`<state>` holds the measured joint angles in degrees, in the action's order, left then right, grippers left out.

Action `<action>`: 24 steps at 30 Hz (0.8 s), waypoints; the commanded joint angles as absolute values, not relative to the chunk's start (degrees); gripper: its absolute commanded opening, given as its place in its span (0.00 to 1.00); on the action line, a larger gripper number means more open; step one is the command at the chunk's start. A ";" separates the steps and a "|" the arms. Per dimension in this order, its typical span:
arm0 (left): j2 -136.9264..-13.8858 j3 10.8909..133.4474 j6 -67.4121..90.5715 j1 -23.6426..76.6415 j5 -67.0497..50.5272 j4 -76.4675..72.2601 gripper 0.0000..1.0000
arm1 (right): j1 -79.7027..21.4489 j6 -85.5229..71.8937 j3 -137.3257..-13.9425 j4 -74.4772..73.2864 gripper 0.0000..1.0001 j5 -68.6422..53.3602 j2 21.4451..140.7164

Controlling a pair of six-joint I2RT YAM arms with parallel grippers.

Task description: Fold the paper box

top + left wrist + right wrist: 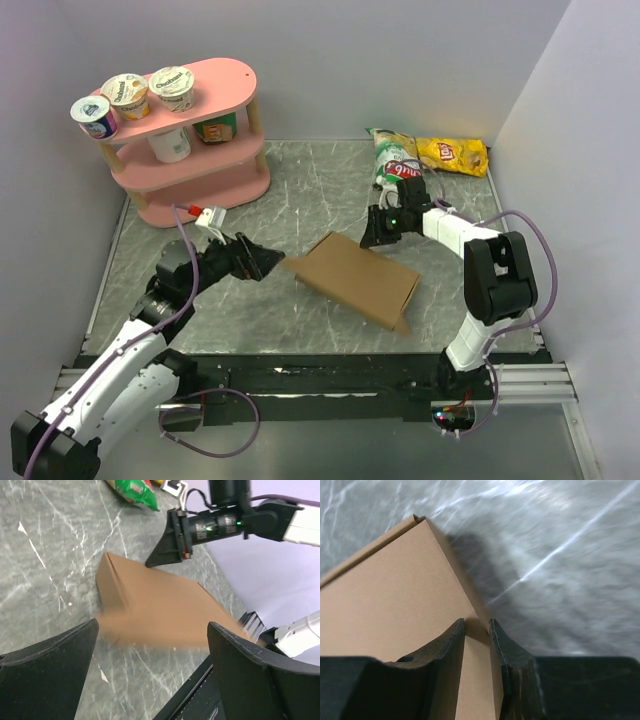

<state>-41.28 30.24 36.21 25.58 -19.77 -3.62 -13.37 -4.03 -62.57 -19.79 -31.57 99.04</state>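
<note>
The brown paper box point(355, 278) lies flat in the middle of the marble table, its far edge a little raised. My right gripper point(372, 238) has come down on that far edge. In the right wrist view its fingers point(476, 624) are drawn close together with the edge of the box point(395, 595) pinched between them. My left gripper point(275, 262) hovers just off the box's left corner, jaws wide apart and empty. In the left wrist view the box point(150, 605) lies ahead of the open left gripper point(152, 625), and the right gripper point(167, 550) touches its far side.
A pink three-tier shelf point(190, 150) with yogurt cups stands at the back left. A green chip bag point(395, 155) and a yellow one point(452, 152) lie at the back right, behind the right arm. White walls close in on both sides.
</note>
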 commanded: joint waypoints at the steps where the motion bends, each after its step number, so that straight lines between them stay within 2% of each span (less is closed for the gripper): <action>1: -40.69 31.56 34.72 25.22 -20.75 -3.96 0.96 | -11.69 -2.29 -63.89 -24.87 0.32 -24.17 103.62; 8: -43.76 26.72 36.73 25.22 -21.88 -12.11 0.96 | -11.69 -1.76 -66.09 -25.66 0.34 -24.26 105.21; 16: -55.45 27.60 39.28 25.22 -25.22 -22.50 0.96 | -11.78 -2.11 -67.59 -25.84 0.41 -25.75 105.21; 19: -55.28 28.12 39.29 25.22 -23.56 -24.08 0.96 | -11.69 -2.90 -67.76 -25.40 0.55 -24.53 104.59; 20: -55.46 28.47 39.03 25.22 -23.38 -23.99 0.96 | -11.52 -3.51 -67.85 -25.40 0.68 -22.96 103.89; 23: -56.77 30.76 37.36 25.22 -23.12 -22.50 0.96 | -10.11 -4.04 -69.08 -26.19 0.87 -22.94 102.49; 24: -57.04 31.89 36.57 25.22 -23.12 -21.63 0.96 | -9.67 -4.04 -69.43 -26.37 0.89 -22.50 101.78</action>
<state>-56.27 27.22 38.33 25.52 -22.85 -18.90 -11.55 -3.53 -66.54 -25.32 -25.15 105.32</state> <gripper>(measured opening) 0.962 0.820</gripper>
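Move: The right hand is at the paper box's far edge, with the box's middle about 7 cm back and 3 cm left of it, some 2 cm lower. The green chip bag lies roughly 16 cm ahead and 6 cm right of this hand. From the raised left hand, the box's middle is about 4 cm ahead, 15 cm right and 19 cm down. Right hand lowers the pinched edge about 5 cm, edging right, then opens; open left hand dips towards box. ##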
